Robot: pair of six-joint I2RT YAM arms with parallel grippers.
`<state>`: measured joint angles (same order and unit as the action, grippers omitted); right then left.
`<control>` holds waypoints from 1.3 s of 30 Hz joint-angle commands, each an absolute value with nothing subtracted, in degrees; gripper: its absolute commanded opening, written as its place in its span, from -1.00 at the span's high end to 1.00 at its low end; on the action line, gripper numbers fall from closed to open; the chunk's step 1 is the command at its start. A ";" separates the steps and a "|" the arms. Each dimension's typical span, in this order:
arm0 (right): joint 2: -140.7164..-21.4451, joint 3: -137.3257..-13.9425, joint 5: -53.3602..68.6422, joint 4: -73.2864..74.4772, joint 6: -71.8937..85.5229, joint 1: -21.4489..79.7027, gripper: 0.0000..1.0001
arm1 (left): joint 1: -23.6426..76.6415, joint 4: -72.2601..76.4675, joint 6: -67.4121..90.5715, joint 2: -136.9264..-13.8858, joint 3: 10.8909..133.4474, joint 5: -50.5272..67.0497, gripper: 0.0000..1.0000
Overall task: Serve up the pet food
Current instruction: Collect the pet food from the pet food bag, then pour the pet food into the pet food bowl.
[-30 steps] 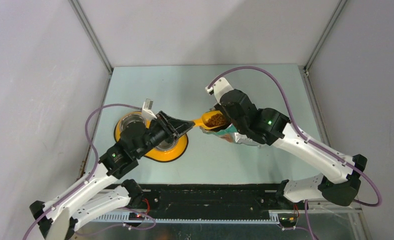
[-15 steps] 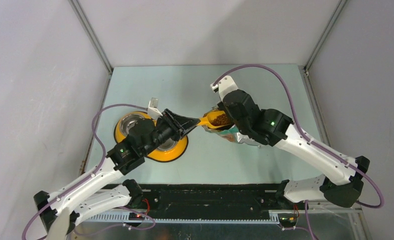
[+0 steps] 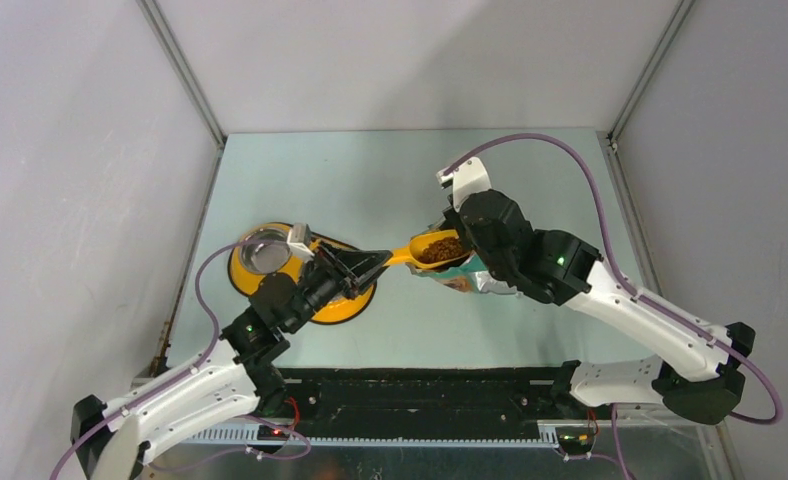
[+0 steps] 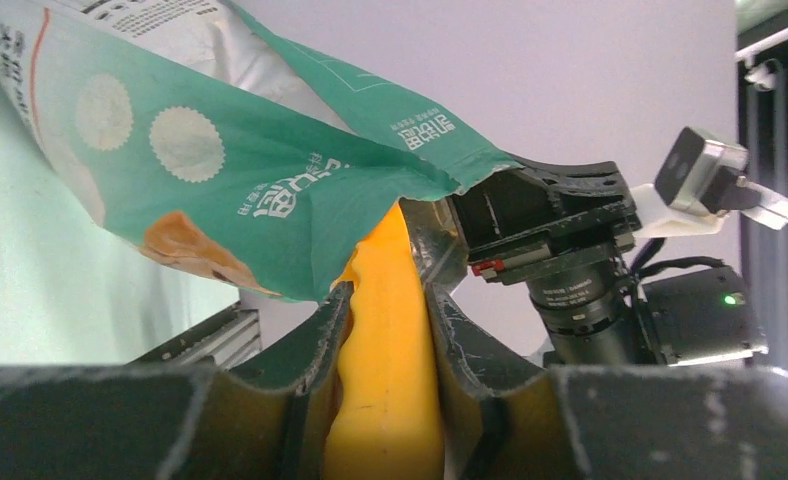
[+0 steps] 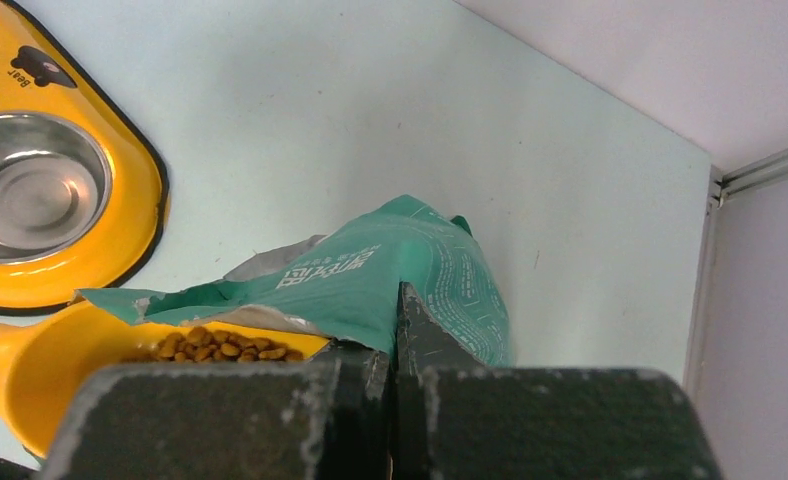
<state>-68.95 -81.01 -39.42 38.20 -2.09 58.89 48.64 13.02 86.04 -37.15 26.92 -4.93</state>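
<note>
The pet food (image 3: 443, 248) is a heap of brown kibble lying in the bowl of an orange scoop (image 3: 422, 251). My left gripper (image 3: 373, 262) is shut on the scoop's handle (image 4: 390, 340), which fills the gap between its fingers. The scoop's bowl sits at the torn mouth of the green bag (image 3: 467, 277), and the kibble (image 5: 220, 346) shows under the bag's edge. My right gripper (image 5: 394, 300) is shut on the upper edge of the bag (image 5: 390, 265), holding it up. From the left wrist the bag (image 4: 240, 170) hangs over the scoop.
A yellow feeder tray (image 3: 347, 308) lies left of the scoop, under my left arm. One steel bowl (image 3: 262, 252) in it is visible from above, and a bowl (image 5: 32, 197) shows in the right wrist view. Grey walls close in the table on three sides.
The scoop with its kibble has dipped slightly. My left gripper has barely moved. My right gripper has stayed nearly in place with the bag edge.
</note>
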 commanded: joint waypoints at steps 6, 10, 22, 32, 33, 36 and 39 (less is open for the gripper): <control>-61.24 -83.04 -47.92 25.11 -0.29 58.71 1.00 | 47.59 18.43 88.06 -30.46 23.58 -10.87 1.00; -60.69 -82.80 -49.04 24.96 -0.26 58.74 1.00 | 47.55 15.58 87.84 -27.55 23.48 -12.58 1.00; -59.92 -81.79 -49.23 24.00 -0.26 58.74 1.00 | 47.57 2.52 84.36 -16.85 24.40 -23.55 1.00; -59.88 -81.22 -50.52 22.59 -1.02 58.66 1.00 | 47.55 -19.64 82.06 -4.04 25.90 -41.52 1.00; -60.00 -81.21 -50.64 22.41 -1.26 58.63 1.00 | 47.62 -20.81 81.99 -2.02 25.96 -42.25 1.00; -60.33 -81.21 -50.79 22.13 -1.59 58.57 1.00 | 47.58 -27.86 82.78 2.82 26.40 -45.02 1.00; -60.68 -81.21 -51.07 21.86 -1.91 58.30 1.00 | 47.55 -36.10 84.08 6.23 27.54 -46.56 1.00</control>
<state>-63.57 -78.46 -45.84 35.62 -1.78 58.41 47.88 -23.94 83.53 -0.23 24.51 -39.57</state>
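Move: The left hand holds the scoop by its handle, the heaped scoop head still in the bag mouth, about 9 cm to its right and 3 cm ahead, level with it. The right-hand bowl, where the scoop is headed, lies some 12 cm left, 6 cm ahead and 27 cm below; the left-hand bowl is about 25 cm left and 13 cm ahead. From the right hand, which pinches the bag rim, the bag's middle is directly left-right in line, 2 cm back and 15 cm below. Keeping its grip on the handle, the left hand first lifts the loaded scoop nearly 4 cm out of the bag mouth, then swings it some 16 cm left, away from the bag and towards the right-hand bowl, sinking again to about 3 cm below its starting height while the wrist turns about 35 degrees counter-clockwise and the scoop head comes round to point ahead. The right hand keeps its pinch on the bag rim and draws it about 3.5 cm to the right and 2 cm up early in the swing, away from the leaving scoop, then practically stays there. ##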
